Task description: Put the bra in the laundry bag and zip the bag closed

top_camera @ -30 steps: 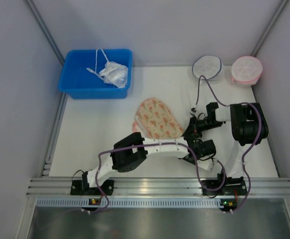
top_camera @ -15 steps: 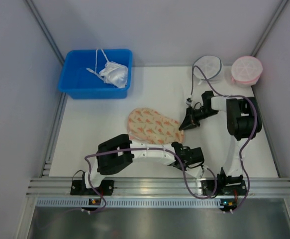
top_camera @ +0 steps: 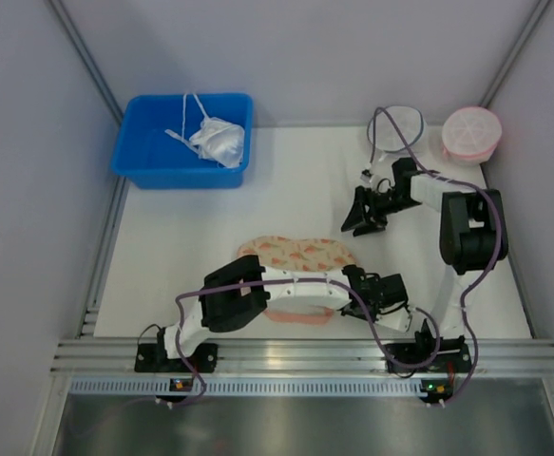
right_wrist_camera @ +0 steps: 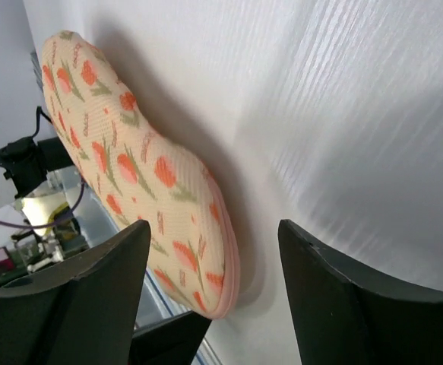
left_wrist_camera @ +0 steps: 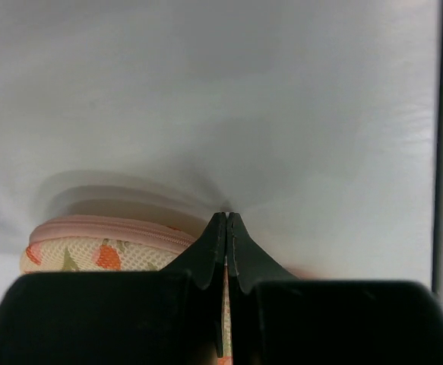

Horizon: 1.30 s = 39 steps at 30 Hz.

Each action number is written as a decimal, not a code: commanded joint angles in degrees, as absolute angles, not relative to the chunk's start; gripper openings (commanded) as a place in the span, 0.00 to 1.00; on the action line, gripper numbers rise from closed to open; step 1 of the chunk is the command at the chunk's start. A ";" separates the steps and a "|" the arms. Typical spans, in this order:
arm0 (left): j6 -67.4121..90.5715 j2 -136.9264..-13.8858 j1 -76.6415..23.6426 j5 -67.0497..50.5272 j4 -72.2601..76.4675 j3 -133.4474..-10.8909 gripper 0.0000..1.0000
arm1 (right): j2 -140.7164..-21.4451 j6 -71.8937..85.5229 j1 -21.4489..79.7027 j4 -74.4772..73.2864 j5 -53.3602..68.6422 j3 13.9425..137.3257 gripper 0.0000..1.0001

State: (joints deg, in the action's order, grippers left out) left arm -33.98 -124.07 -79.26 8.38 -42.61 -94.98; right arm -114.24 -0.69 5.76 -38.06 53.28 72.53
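Observation:
The laundry bag (top_camera: 300,255), peach-pink with an orange floral print, lies closed and flat across the table near the front, partly under my left arm. It also shows in the left wrist view (left_wrist_camera: 92,247) and in the right wrist view (right_wrist_camera: 130,144). My left gripper (top_camera: 398,293) (left_wrist_camera: 227,220) is at the bag's right end, shut on a thin strip of the bag's floral fabric. My right gripper (top_camera: 357,221) (right_wrist_camera: 213,228) is open and empty, above the table behind the bag's right end and apart from it. The pale cream bra is not in view.
A blue bin (top_camera: 143,157) at the back left holds a white string-strap bra (top_camera: 218,141). A round white mesh pouch (top_camera: 395,123) and a round pink mesh pouch (top_camera: 471,131) stand at the back right. A metal rail (top_camera: 305,356) runs along the front edge.
The bag has swung round from lying slantwise mid-table to lying crosswise nearer the front, drawn by my left gripper. My right gripper has drawn back from the bag's right end.

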 commanded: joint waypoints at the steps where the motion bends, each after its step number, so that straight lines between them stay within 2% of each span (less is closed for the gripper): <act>1: -30.85 -125.33 -76.56 8.17 -42.81 -99.40 0.00 | -107.50 -4.83 4.13 -40.42 51.33 70.32 0.69; 5: -31.90 -125.59 -75.15 8.87 -41.05 -99.93 0.00 | -104.60 -7.20 3.52 -42.01 51.41 63.48 0.68; 10: -33.13 -125.16 -74.97 9.58 -38.33 -100.02 0.00 | -106.60 -3.96 3.78 -37.36 58.43 55.92 0.64; 17: -32.70 -125.24 -75.06 8.53 -37.27 -101.86 0.00 | -109.51 -0.53 5.36 -32.96 62.23 54.75 0.53; 18: -32.43 -125.07 -75.06 8.18 -37.27 -101.87 0.00 | -109.77 -0.35 5.80 -32.78 62.31 54.93 0.46; 22: -31.38 -123.93 -75.23 6.33 -37.35 -101.25 0.00 | -110.39 -0.35 6.07 -32.34 61.88 55.98 0.28; 23: -31.12 -123.66 -75.50 6.24 -37.35 -100.73 0.00 | -110.48 -0.35 6.15 -31.82 61.79 56.25 0.21; 24: -30.94 -123.40 -75.67 6.15 -37.35 -100.29 0.00 | -110.57 1.65 6.07 -31.64 61.35 56.60 0.08; 26: -30.85 -122.79 -76.37 6.06 -37.35 -99.15 0.00 | -111.00 2.02 6.07 -31.64 61.00 58.44 0.00; 39: -29.00 -117.51 -80.07 2.90 -37.44 -88.95 0.00 | -115.75 5.62 4.92 -30.06 58.27 72.50 0.00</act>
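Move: The forward corner of the laundry bag, with the zip's edge, lies about 9 cm back of the open right hand, straight in line with it sideways and some 2 cm lower. The bag's middle is roughly 12 cm back and 13 cm to that hand's left, 4 cm lower; the zip slider, pinched by the left fingers, is about 20 cm back, level sideways, 3 cm lower. From the left hand the corner is some 11 cm ahead, 1 cm left and 1 cm higher. The right hand, already open, lifts slightly, then sweeps back and down about 9 cm to the bag's forward corner, tips its fingers further down, shuts on the zip's edge and draws it forward some 6 cm, away from the left hand. The left hand keeps its shut fingers on the slider, first going forward about 4 cm towards that corner, then easing a couple of centimetres right and up, and finally coming about 3 cm left and 1 cm back and down against the right hand's pull. ##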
